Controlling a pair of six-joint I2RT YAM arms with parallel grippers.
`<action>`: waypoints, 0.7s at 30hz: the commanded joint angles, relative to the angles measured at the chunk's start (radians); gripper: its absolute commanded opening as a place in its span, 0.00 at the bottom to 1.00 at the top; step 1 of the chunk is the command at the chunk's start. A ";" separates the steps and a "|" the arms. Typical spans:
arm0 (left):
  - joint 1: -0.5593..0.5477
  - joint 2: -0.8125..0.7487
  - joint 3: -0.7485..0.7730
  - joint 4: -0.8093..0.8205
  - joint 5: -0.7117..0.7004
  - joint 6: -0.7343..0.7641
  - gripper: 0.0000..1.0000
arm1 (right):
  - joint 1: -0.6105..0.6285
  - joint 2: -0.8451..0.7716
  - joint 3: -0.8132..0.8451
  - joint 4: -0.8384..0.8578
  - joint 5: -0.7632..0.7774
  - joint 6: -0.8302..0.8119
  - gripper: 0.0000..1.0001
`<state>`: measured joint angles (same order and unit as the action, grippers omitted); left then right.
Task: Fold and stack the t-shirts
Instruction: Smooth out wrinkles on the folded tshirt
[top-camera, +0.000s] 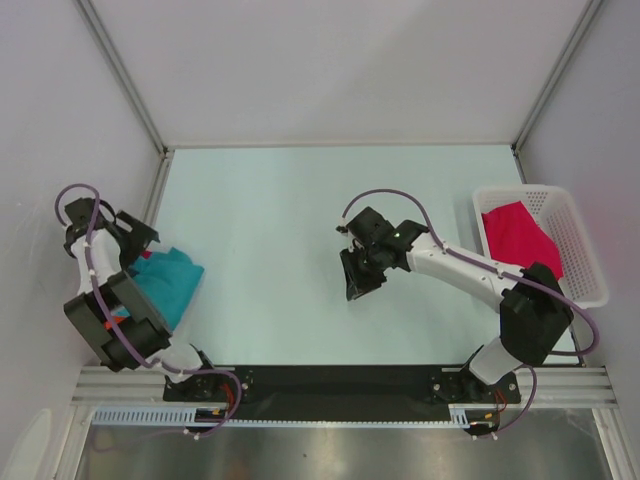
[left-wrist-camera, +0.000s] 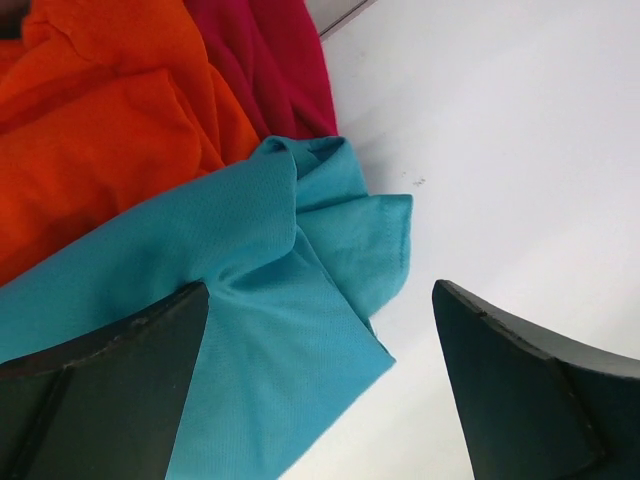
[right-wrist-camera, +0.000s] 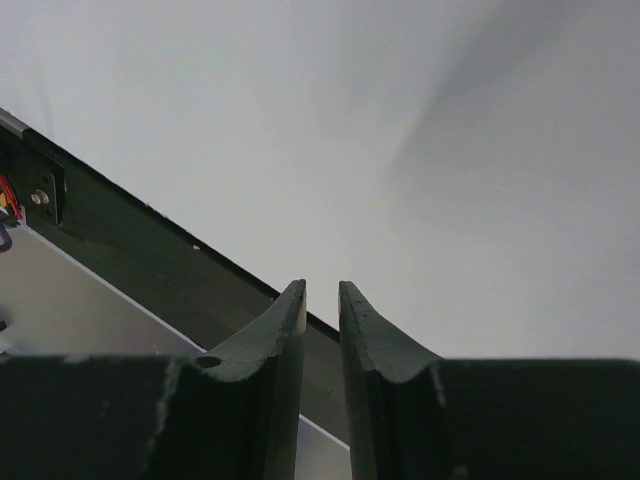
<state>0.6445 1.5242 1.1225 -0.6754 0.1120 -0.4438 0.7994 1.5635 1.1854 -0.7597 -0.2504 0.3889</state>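
Note:
A teal t-shirt (top-camera: 172, 283) lies crumpled at the table's left edge, on top of an orange t-shirt (left-wrist-camera: 90, 130) and a dark red t-shirt (left-wrist-camera: 270, 60). My left gripper (top-camera: 138, 238) hovers over this pile, wide open. In the left wrist view the left gripper (left-wrist-camera: 322, 300) has a corner of the teal t-shirt (left-wrist-camera: 270, 330) between its fingers, which do not press on it. A magenta-pink t-shirt (top-camera: 520, 240) lies in the basket. My right gripper (top-camera: 360, 282) hangs over the bare table's middle. The right gripper (right-wrist-camera: 322, 290) shows only a narrow gap, with nothing in it.
A white lattice basket (top-camera: 592, 255) stands at the right edge of the pale table (top-camera: 270, 210). A black rail (top-camera: 340, 380) runs along the near edge between the arm bases. White walls close in the left, far and right sides.

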 joint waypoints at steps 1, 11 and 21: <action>-0.002 -0.151 0.014 0.061 0.073 0.002 0.99 | 0.012 -0.039 -0.001 0.025 0.005 0.008 0.25; -0.331 -0.377 0.008 0.204 0.494 0.063 0.99 | 0.038 -0.029 -0.016 0.068 0.003 0.034 0.25; -0.696 -0.475 0.006 0.140 0.319 0.106 1.00 | 0.078 -0.128 -0.109 0.240 0.117 0.154 0.26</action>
<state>0.0296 1.1347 1.1202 -0.5026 0.5598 -0.4068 0.8631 1.5330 1.0935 -0.6212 -0.2127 0.4740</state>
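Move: Close under the left hand lies the folded teal shirt, its middle about 7 cm back, 4 cm to the right and 3 cm below. The orange shirt beside and beneath it sits some 7 cm back and 4 cm to the left, and a red corner pokes out roughly 2 cm ahead and 3 cm left, both about 4 cm below. From the right hand, the teal shirt is some 39 cm left, 1 cm ahead and 4 cm lower. Leaving the folded teal shirt, the left hand rises first, then sweeps fast to the right over the bare table, about 27 cm across and 17 cm up, bowing only slightly forward on the way. The wrist swings clockwise and tips the fingers up from steeply down to well forward; the empty gripper stays wide open and eases off at the end. ##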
